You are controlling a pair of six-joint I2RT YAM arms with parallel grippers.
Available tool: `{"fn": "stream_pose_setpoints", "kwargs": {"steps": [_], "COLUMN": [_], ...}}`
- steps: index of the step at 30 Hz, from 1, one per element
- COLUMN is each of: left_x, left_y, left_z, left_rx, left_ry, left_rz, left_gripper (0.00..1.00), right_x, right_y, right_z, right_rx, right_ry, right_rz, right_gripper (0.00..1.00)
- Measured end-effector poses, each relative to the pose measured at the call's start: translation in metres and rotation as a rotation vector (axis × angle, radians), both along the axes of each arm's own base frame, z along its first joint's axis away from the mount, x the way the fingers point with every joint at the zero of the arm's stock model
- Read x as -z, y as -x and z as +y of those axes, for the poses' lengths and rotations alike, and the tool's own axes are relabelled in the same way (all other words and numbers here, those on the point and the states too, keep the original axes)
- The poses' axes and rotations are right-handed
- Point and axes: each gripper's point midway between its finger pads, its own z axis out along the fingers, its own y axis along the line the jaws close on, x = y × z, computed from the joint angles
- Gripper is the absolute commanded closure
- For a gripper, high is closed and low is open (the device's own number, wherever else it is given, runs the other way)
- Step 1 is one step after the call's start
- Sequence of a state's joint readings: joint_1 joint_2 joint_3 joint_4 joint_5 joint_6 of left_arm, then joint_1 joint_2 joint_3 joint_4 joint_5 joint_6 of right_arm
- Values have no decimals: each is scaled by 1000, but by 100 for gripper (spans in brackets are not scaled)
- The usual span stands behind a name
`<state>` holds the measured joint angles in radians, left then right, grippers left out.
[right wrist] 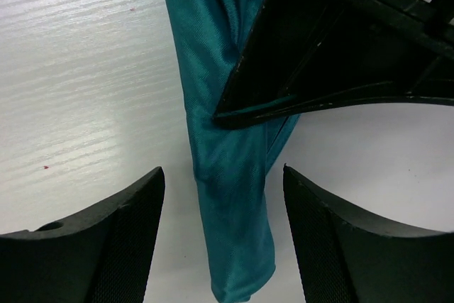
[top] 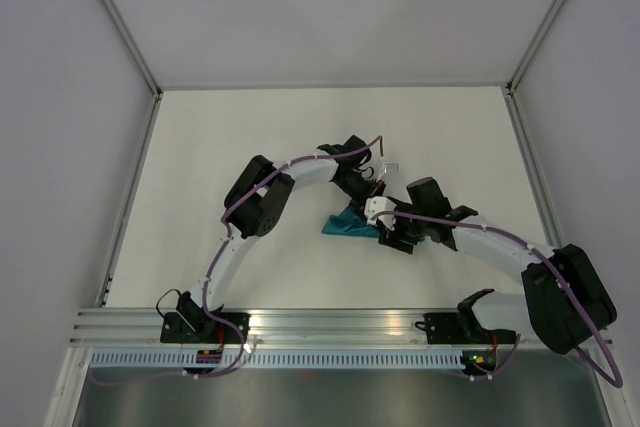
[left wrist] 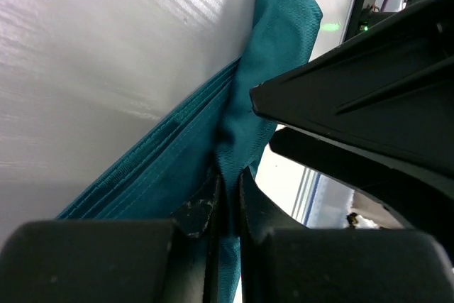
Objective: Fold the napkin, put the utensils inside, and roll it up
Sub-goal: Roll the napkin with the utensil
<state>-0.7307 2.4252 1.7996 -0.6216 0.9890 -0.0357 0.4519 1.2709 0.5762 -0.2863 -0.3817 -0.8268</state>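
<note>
The teal napkin (top: 347,224) lies bunched into a long roll at the middle of the white table (top: 250,127). In the left wrist view its folded layers (left wrist: 170,168) fan out to the left and a thick fold runs up the middle. My left gripper (left wrist: 228,207) is shut on that fold, with cloth pinched between its jaws; in the top view it (top: 368,203) comes in from behind the roll. My right gripper (right wrist: 223,207) is open, and the roll's free end (right wrist: 234,232) lies between its fingers without touching either. The utensils are out of view.
The two grippers crowd each other over the napkin: the right one's black body (left wrist: 369,97) covers the right side of the left wrist view, and the left one (right wrist: 333,47) hangs over the cloth in the right wrist view. A metal rail (top: 330,322) lines the near edge, and grey walls ring the table.
</note>
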Motion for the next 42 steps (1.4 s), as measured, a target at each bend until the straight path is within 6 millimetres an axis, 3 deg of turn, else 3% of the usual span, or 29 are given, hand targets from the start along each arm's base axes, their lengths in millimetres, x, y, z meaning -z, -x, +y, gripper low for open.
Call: {"fn": "stream_pose_setpoints", "kwargs": {"steps": [8, 14, 17, 24, 28, 33, 37, 42], "left_x": [1, 1, -2, -9, -16, -49, -76, -92], "left_y": [6, 6, 7, -3, -22, -60, -90, -106], "left_z": [4, 5, 5, 7, 15, 36, 63, 94], "left_rx": [-11, -14, -10, -35, -104, -246, -396, -551], "left_ry": [-25, -32, -20, -22, -23, 47, 98, 103], "left_rz": [58, 67, 77, 35, -29, -110, -207, -381], "left_gripper": [82, 61, 52, 49, 48, 49, 49, 49], "right_x": [8, 15, 16, 17, 16, 15, 16, 17], "right_y": [-3, -2, -3, -3, -6, -11, -17, -24], "right_z": [7, 9, 9, 11, 12, 8, 4, 2], "right_rx": [-32, -44, -53, -86, -100, -117, -136, -174], "right_ry": [45, 63, 69, 88, 88, 73, 63, 46], "right_rz": [-79, -75, -78, -47, 19, 147, 267, 432], "right_gripper": [41, 64, 67, 73, 73, 73, 74, 73]}}
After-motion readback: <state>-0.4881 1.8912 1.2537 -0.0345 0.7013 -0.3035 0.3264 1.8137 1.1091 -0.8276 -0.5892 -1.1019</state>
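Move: The right hand's open fingers already straddle the right part of the rolled napkin, whose middle lies about 8 cm left of that hand, level fore and aft and 2 cm below. The napkin's loose flap sits some 12 cm to its left and 3 cm farther out; the roll's right end is about 4 cm to its right. The left hand already pinches the napkin near its middle, with the loose flap roughly 5 cm left and 3 cm ahead. Sinking about 2 cm onto the roll, the right hand closes its fingers and pinches it, then edges some 2 cm forward while its wrist turns so the fingertips swing about 25 degrees back towards the base. Meanwhile the left hand opens, lets go of the roll and draws away forward, left and up, roughly 10 cm each way, turning counter-clockwise. ##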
